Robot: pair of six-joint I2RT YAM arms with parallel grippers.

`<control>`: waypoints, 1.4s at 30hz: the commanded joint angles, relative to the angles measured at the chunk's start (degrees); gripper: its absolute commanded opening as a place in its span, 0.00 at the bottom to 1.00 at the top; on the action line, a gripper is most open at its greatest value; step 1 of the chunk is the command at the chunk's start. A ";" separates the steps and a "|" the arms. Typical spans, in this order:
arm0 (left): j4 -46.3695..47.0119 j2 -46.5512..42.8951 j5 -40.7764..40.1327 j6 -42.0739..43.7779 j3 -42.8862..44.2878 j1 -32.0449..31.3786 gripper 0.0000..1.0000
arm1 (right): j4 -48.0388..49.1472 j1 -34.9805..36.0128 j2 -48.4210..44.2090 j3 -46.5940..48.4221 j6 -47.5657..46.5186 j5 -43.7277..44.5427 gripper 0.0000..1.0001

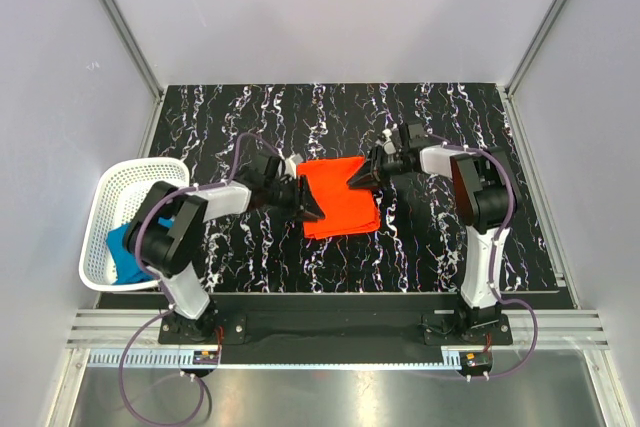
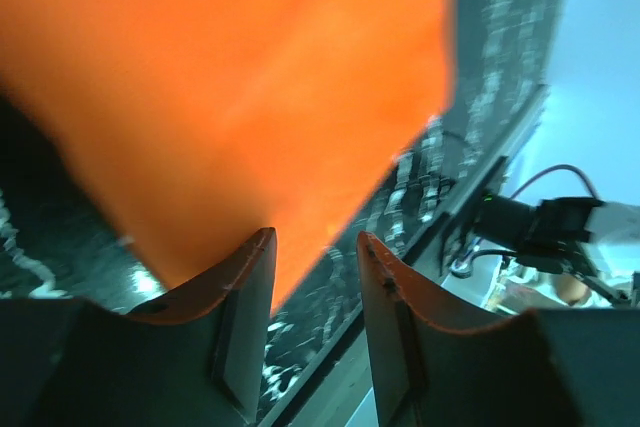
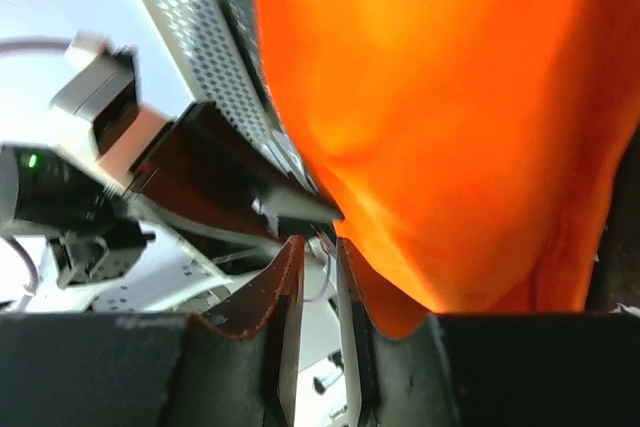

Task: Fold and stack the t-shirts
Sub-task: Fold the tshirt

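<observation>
The orange-red t-shirt (image 1: 340, 202) lies folded into a small rectangle in the middle of the black marbled table. My left gripper (image 1: 315, 209) sits at its left edge and is open; in the left wrist view the edge of the orange cloth shows between the fingers (image 2: 250, 277). At the shirt's upper right corner my right gripper (image 1: 357, 180) is open a narrow slit with nothing in it. The orange cloth (image 3: 450, 97) lies beside its right finger (image 3: 350, 287). The teal t-shirt (image 1: 122, 245) lies crumpled in the basket.
A white mesh basket (image 1: 140, 175) hangs over the table's left edge, close to the left arm's elbow. Grey walls enclose the table on three sides. The near table edge (image 2: 330, 367) runs well clear of my left gripper.
</observation>
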 commanded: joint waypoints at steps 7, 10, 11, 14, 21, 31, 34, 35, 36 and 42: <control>2.51 0.48 0.13 0.86 -4.25 -0.05 0.42 | -1.35 -1.70 3.66 -4.01 -6.85 3.44 0.26; -0.63 -3.82 -0.30 0.69 -3.73 -0.32 0.44 | -4.24 -2.05 2.35 -3.75 -8.51 4.84 0.26; -1.00 -4.80 -0.22 0.60 -3.55 -0.41 0.44 | -5.82 -1.96 1.04 -2.97 -10.18 6.06 0.26; -1.27 -8.23 0.05 -1.24 -3.37 -0.49 0.46 | -11.36 -1.61 -1.95 -1.47 -13.17 8.09 0.26; 0.83 -2.98 0.22 -1.86 -2.84 -0.76 0.47 | -16.82 1.72 -7.76 -2.25 -14.24 9.15 0.27; 4.88 3.10 0.05 -2.39 -5.48 -1.55 0.46 | -14.54 2.52 -11.19 -14.80 -16.08 8.80 0.27; 4.79 3.54 -0.22 -2.04 -5.66 -1.46 0.46 | -13.66 1.21 -12.16 -18.15 -16.70 9.68 0.27; 4.79 3.62 -0.30 -2.04 -5.74 -1.46 0.46 | -12.88 0.85 -12.25 -18.86 -16.61 10.03 0.27; 4.79 3.63 -0.39 -1.95 -5.83 -1.46 0.45 | -12.52 0.33 -12.33 -19.48 -16.87 10.38 0.27; 4.79 2.93 -0.65 -2.12 -7.06 -2.42 0.45 | -12.95 -1.26 -12.24 -19.92 -18.19 12.58 0.26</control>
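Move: The folded orange t-shirt's middle lies about 3 cm back and 3 cm to the left of the right hand, and 5 cm below; its near-right corner is some 12 cm back and 6 cm right of that hand, equally low. From the left hand the t-shirt's middle is roughly 5 cm ahead, 5 cm right and 4 cm down, with its near-left corner about 5 cm back and 4 cm left, just as far down. Right hand sweeps about 11 cm back, down and right to the t-shirt's near-right corner; left dips twice. ##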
